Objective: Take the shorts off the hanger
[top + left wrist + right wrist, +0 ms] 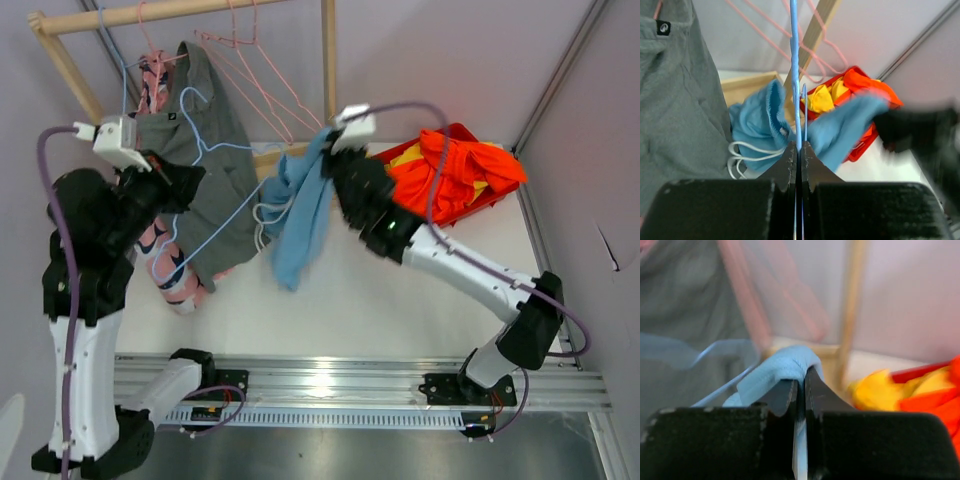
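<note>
Light blue shorts (300, 215) with a white drawstring (268, 215) hang in mid-air between the arms. A thin blue wire hanger (215, 160) runs from them towards my left arm. My left gripper (799, 146) is shut on the blue hanger's wire (796, 75); the shorts (762, 125) lie just beyond it. My right gripper (800, 382) is shut on a fold of the shorts (782, 365) at their upper right corner (325, 145). In the top view the left gripper (180, 185) sits over grey cloth.
A wooden rack (328, 60) stands at the back with pink hangers (250, 70) and a grey garment (205, 150) on it. A red bin (460, 175) of orange and yellow clothes is at the right. A pink patterned garment (170, 270) lies by the left arm.
</note>
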Robot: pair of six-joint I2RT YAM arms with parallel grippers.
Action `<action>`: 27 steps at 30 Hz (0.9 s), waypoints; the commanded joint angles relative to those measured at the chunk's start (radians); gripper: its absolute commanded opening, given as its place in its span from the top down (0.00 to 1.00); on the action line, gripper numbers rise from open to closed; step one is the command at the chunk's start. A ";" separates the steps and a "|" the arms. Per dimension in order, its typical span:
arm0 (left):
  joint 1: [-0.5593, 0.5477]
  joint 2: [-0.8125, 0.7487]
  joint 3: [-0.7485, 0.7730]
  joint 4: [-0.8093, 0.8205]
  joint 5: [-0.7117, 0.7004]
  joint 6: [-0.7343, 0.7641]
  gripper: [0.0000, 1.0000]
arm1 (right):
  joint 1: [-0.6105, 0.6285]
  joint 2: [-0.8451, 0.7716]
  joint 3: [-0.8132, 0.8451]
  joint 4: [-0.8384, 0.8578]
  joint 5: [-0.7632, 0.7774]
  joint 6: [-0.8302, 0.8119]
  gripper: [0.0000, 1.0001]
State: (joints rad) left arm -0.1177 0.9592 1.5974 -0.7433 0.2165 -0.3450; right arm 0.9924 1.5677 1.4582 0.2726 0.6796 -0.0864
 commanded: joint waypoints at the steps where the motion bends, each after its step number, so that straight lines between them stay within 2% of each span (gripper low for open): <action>1: -0.003 -0.063 -0.011 0.027 0.017 0.050 1.00 | -0.205 -0.021 0.259 -0.011 -0.092 -0.024 1.00; 5: -0.003 -0.091 -0.051 0.008 -0.035 0.066 1.00 | -0.380 0.046 0.473 -0.085 -0.155 -0.013 1.00; 7: -0.003 -0.103 -0.083 0.027 -0.063 0.061 1.00 | -0.440 0.087 0.545 -0.120 -0.184 0.000 1.00; 9: -0.004 -0.102 -0.100 0.038 -0.078 0.060 1.00 | -0.521 0.104 0.548 -0.130 -0.207 0.026 1.00; 13: -0.003 -0.085 -0.117 0.068 -0.137 0.060 1.00 | -0.621 0.068 0.420 -0.119 -0.248 0.108 1.00; 17: -0.003 -0.051 -0.102 0.113 -0.172 0.069 1.00 | -0.663 0.000 0.107 -0.047 -0.278 0.165 1.00; 18: -0.003 -0.025 -0.093 0.123 -0.192 0.072 1.00 | -0.666 -0.009 0.062 -0.044 -0.281 0.187 0.96; 19: -0.003 -0.011 -0.088 0.133 -0.200 0.077 1.00 | -0.666 -0.026 0.018 -0.041 -0.304 0.198 0.76; 20: -0.003 0.025 -0.073 0.151 -0.210 0.080 1.00 | -0.666 -0.035 -0.068 -0.038 -0.316 0.207 0.41; 21: -0.003 0.048 -0.053 0.159 -0.212 0.084 1.00 | -0.664 -0.047 -0.111 -0.039 -0.321 0.253 0.01; 23: -0.003 0.097 0.010 0.174 -0.212 0.096 1.00 | -0.663 -0.101 -0.204 -0.036 -0.333 0.318 0.01; 27: -0.003 0.231 0.148 0.191 -0.287 0.116 1.00 | -0.611 -0.259 -0.531 0.046 -0.371 0.454 0.01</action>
State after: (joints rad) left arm -0.1192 1.1366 1.6287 -0.6300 -0.0055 -0.2665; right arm 0.3447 1.4746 1.0344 0.1921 0.3489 0.2329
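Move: The blue shorts still hang from the closed right fingers. The red bin they go to lies about 14 cm ahead, 25 cm to the right and 37 cm below; the orange shorts in it are about 15 cm ahead, 30 cm right and 34 cm below that hand, the rack's post 15 cm straight ahead. From the left hand, still holding the blue hanger, the rack's rod is roughly 24 cm ahead and 20 cm higher, the grey shorts 20 cm ahead, 4 cm left and 5 cm lower. The blue shorts are swung by the right hand some 25 cm to its right and 15 cm forward towards the bin, climbing first, then dropping steeply as the fingers open wide and let go; the wrist turns clockwise and tips down, and the hand finally eases back. The left hand keeps its pinch on the blue hanger, draws back briefly, then goes forward to the grey shorts. ##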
